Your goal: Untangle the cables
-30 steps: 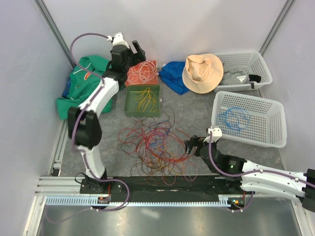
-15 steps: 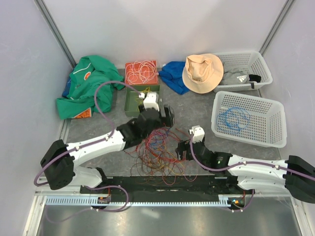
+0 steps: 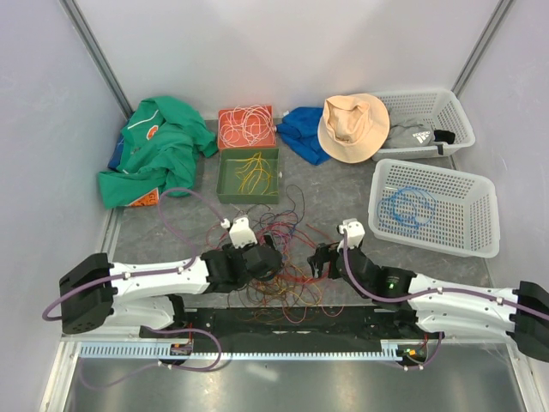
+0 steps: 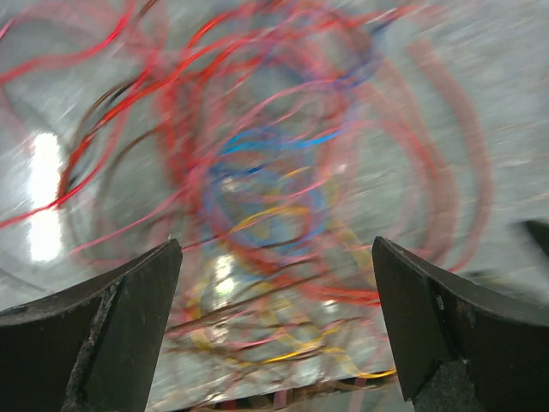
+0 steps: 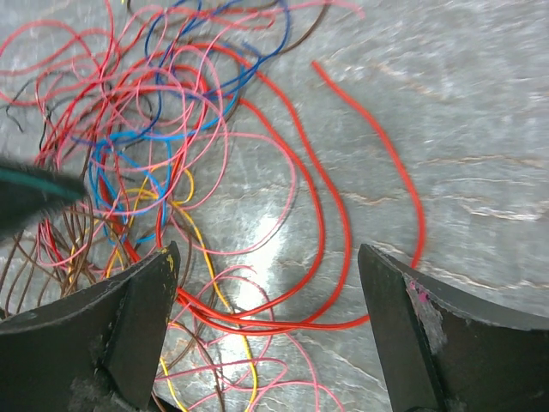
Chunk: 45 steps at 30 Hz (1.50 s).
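Note:
The cables (image 3: 287,249) lie in a loose tangle of red, pink, blue, yellow and brown strands on the grey table, just ahead of both arms. My left gripper (image 3: 268,260) hovers low over the left of the tangle. In the left wrist view it (image 4: 274,257) is open, with blurred red, blue and yellow strands (image 4: 274,197) beneath and nothing between the fingers. My right gripper (image 3: 319,260) is at the tangle's right edge. In the right wrist view it (image 5: 267,257) is open above loose red, pink, yellow and brown strands (image 5: 283,319), apart from them.
A green tray (image 3: 221,176) of yellow wires and an orange tray (image 3: 247,110) of white wires stand behind the tangle. A green garment (image 3: 150,154) lies back left. A blue cloth (image 3: 302,129), a hat (image 3: 353,126) and two white baskets (image 3: 480,219) (image 3: 455,107) are on the right.
My left arm swung from the back trays down and forward onto the tangle. My right gripper moved left toward the tangle's right edge. Both stay open.

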{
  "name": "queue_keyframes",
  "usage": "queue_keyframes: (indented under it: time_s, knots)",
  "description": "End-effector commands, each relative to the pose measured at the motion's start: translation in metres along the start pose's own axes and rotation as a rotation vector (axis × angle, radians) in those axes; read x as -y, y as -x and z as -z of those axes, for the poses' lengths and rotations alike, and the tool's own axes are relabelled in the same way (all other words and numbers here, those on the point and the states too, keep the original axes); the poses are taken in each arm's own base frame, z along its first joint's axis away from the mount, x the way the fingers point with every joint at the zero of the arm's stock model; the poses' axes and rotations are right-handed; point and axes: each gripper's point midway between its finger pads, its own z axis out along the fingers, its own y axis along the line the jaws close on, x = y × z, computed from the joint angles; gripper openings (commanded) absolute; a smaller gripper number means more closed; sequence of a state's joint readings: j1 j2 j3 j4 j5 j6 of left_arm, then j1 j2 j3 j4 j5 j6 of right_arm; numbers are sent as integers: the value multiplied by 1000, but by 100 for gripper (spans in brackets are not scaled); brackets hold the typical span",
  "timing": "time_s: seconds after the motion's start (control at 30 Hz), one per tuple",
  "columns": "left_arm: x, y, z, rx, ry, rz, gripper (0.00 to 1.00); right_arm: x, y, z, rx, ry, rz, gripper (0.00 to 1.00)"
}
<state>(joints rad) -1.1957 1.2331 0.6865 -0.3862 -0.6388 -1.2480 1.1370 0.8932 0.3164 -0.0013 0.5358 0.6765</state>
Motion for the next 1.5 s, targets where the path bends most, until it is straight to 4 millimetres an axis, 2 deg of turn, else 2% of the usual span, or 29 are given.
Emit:
queue_keyframes:
  time_s: [0.0, 0.1, 0.13, 0.2, 0.23, 0.33, 0.47, 0.5, 0.57, 0.6, 0.63, 0.67, 0.73, 0.77, 0.87, 0.97, 1.0, 1.07, 1.13, 1.2, 1.23, 1.3, 1.33, 1.4, 1.47]
  knots:
    - [2, -11, -2, -32, -48, 169, 100, 19, 5, 7, 35, -77, -12, 93]
    - [17, -18, -6, -69, -40, 99, 100, 27, 11, 16, 55, -99, -28, 93]
    - [11, -28, -15, -91, 8, 63, 100, 26, 17, 20, 75, -84, -48, 93]
    - [16, -37, -21, -126, 33, 45, 100, 28, 16, 24, 75, -76, -56, 93]
    - [10, -47, -30, -145, 70, 23, 100, 26, 20, 28, 88, -57, -79, 93]
    - [11, -54, -40, -168, 99, 25, 95, 26, 17, 30, 78, -47, -95, 92]
    - [3, -58, -59, -179, 172, 19, 73, 25, 14, 29, 61, -46, -98, 92]
    - [-3, -55, -62, -178, 196, 24, 68, 25, 13, 29, 54, -47, -93, 92]
    - [-12, -55, -67, -186, 229, 33, 52, 24, 14, 29, 54, -48, -90, 92]
    - [-15, -56, -67, -192, 237, 33, 49, 23, 15, 29, 55, -47, -90, 92]
    - [-21, -58, -68, -202, 248, 33, 27, 23, 15, 29, 56, -46, -88, 92]
    - [-27, -58, -69, -205, 262, 35, 22, 24, 16, 29, 59, -51, -87, 92]
    - [-34, -61, -68, -225, 272, 25, 2, 23, 19, 29, 67, -50, -89, 92]
    - [-35, -61, -68, -228, 272, 20, 2, 23, 20, 29, 68, -51, -86, 92]
    - [-30, -53, -59, -232, 222, -44, 2, 19, 22, 29, 65, -45, -81, 92]
    - [-16, -35, -40, -204, 105, -75, 2, 11, 27, 29, 63, -22, -81, 92]
    - [-2, -19, -26, -173, 7, -89, 2, 9, 28, 30, 65, -11, -75, 92]
    - [7, -16, -14, -161, -122, -89, 2, 0, 34, 31, 73, 30, -79, 92]
    - [19, -1, 11, -111, -293, -81, 2, -10, 44, 34, 95, 70, -79, 92]
    - [18, 5, 26, -87, -373, -116, 2, -20, 60, 38, 130, 106, -81, 93]
    - [25, 18, 42, -47, -442, -104, 2, -24, 66, 40, 141, 123, -80, 93]
    - [23, 22, 53, -26, -493, -160, 2, -38, 87, 48, 188, 172, -97, 93]
    - [26, 32, 66, 11, -543, -160, 2, -45, 93, 51, 196, 205, -90, 93]
    - [23, 35, 74, 40, -583, -209, 2, -61, 110, 58, 228, 267, -107, 93]
    - [28, 47, 91, 113, -672, -224, 2, -76, 111, 59, 213, 323, -96, 93]
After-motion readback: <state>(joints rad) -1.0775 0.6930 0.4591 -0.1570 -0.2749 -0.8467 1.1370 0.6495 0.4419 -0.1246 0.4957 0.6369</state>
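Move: The brown, red and pink strands to be gripped lie about 2 cm ahead of the left hand, 3 cm to its right and 7 cm below. The blue strands run some 4 cm farther out than that spot. The green box is about 25 cm ahead of the left hand and 8 cm to its left. From the empty right hand the same strands lie roughly 7 cm left, 2 cm ahead and 7 cm below. The left fingers shut on a few brown and red-pink strands after the hand sinks about 7 cm into the tangle, easing right and slightly forward; keeping the pinch, the hand then lifts some 13 cm, drawing back and left and turning clockwise as its fingers tip up. The right hand stays open, shifts 4 cm right, then returns left while rising to 8 cm above its start. ##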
